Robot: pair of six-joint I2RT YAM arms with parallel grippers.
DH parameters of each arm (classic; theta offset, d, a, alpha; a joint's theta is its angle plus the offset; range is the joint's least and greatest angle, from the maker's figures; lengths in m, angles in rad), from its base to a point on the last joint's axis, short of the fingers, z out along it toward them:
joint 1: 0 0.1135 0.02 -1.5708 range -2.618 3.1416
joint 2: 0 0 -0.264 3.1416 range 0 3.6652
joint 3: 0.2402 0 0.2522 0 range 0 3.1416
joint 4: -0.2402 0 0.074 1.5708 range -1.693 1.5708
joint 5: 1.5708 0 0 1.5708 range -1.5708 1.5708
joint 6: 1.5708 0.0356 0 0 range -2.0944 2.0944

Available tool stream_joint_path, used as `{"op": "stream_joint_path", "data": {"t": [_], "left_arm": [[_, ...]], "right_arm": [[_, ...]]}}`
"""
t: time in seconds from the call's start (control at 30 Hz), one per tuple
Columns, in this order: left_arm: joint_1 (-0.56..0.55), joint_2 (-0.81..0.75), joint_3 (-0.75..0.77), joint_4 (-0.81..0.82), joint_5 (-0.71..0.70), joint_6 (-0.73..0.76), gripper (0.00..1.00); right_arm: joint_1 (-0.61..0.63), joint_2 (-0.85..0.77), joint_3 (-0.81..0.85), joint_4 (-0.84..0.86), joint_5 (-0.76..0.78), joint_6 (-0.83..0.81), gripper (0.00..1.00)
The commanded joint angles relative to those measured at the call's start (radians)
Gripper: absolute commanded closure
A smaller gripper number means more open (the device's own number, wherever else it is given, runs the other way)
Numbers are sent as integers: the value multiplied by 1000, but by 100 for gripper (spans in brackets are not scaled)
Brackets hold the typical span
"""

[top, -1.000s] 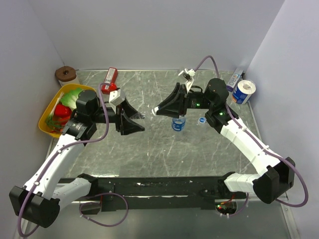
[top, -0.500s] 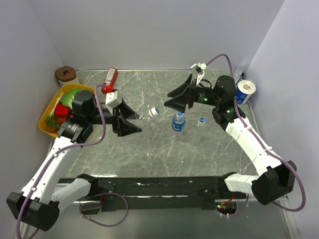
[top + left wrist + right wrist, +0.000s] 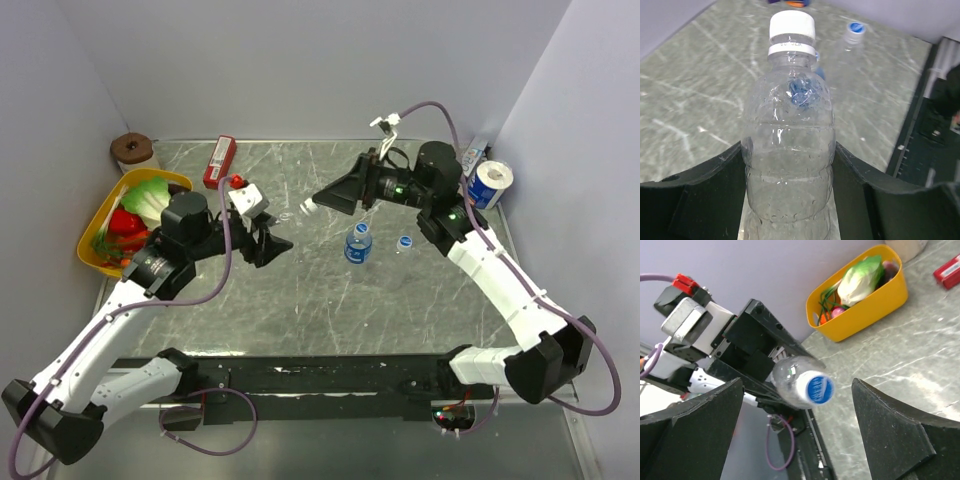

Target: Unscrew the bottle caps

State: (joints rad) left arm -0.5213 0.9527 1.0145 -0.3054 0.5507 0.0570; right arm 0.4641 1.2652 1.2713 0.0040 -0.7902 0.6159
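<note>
My left gripper (image 3: 788, 152) is shut on the body of a clear bottle (image 3: 788, 120), which it holds off the table. The white bottle cap (image 3: 792, 32) with a blue top (image 3: 819, 389) sits on its neck and points at my right gripper (image 3: 796, 386). That gripper stands open, its fingers (image 3: 695, 430) wide on either side of the cap and apart from it. In the top view the left gripper (image 3: 272, 240) and right gripper (image 3: 325, 203) face each other. A second bottle (image 3: 357, 243) with a blue label stands upright on the table. Another clear bottle with a blue-topped cap stands right of it.
A yellow basket (image 3: 88, 245) of toy vegetables sits at the left edge. A red box (image 3: 219, 160) and a brown roll (image 3: 132, 150) lie at the back left. A toilet roll (image 3: 490, 183) and a small blue-white pack (image 3: 470, 158) stand at the back right corner.
The right gripper opened off the held bottle's cap, pulled back, then came in toward it again. The left arm shifted and swung the bottle's cap end toward the back.
</note>
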Motion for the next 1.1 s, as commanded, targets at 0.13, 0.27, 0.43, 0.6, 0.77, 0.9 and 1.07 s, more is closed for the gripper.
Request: {"op": "stream_joint_path", "data": {"t": [0.13,0.27,0.43,0.6,0.77,0.9,1.07], "left_arm": [[-51,-31,12,19,-225,18,63],[-63,-28,12,19,-238,21,63],[-71,-23,13,11,-259,23,63],[-74,-25,12,8,-276,27,63],[-78,-29,9,9,-296,27,63],[-78,-29,7,8,-305,29,63],[-79,-32,3,12,-305,24,64]], "right_arm": [[53,59,37,-44,141,34,9],[67,83,34,-16,158,62,11],[87,95,-1,88,190,133,13],[105,118,5,114,213,162,18],[116,149,26,105,217,165,30],[122,161,31,113,210,173,42],[127,157,22,123,218,166,58]]}}
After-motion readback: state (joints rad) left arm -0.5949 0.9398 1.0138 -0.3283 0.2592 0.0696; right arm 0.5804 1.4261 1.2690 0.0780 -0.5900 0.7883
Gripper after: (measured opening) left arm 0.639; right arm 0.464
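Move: The bottle cap, on the bottle already held in the left hand, lies about 3 cm to the right hand's left, roughly level with it fore and aft, and 3 cm below. The blue-labelled bottle stands about 8 cm to the right hand's right and level with it fore and aft, the clear bottle 16 cm right and 4 cm back, both some 27 cm lower. From the left hand the bottle cap is 4 cm ahead, 8 cm right and 4 cm up. Bring the open right gripper left, down and a little forward, about 7 cm in all, to the bottle cap, rolling it some 10 degrees so its forward side dips. As it arrives, draw the fingers to about half open around the cap, not yet clamping. Keep the left hold on the bottle, easing it forward and left while turning it slightly counter-clockwise. ##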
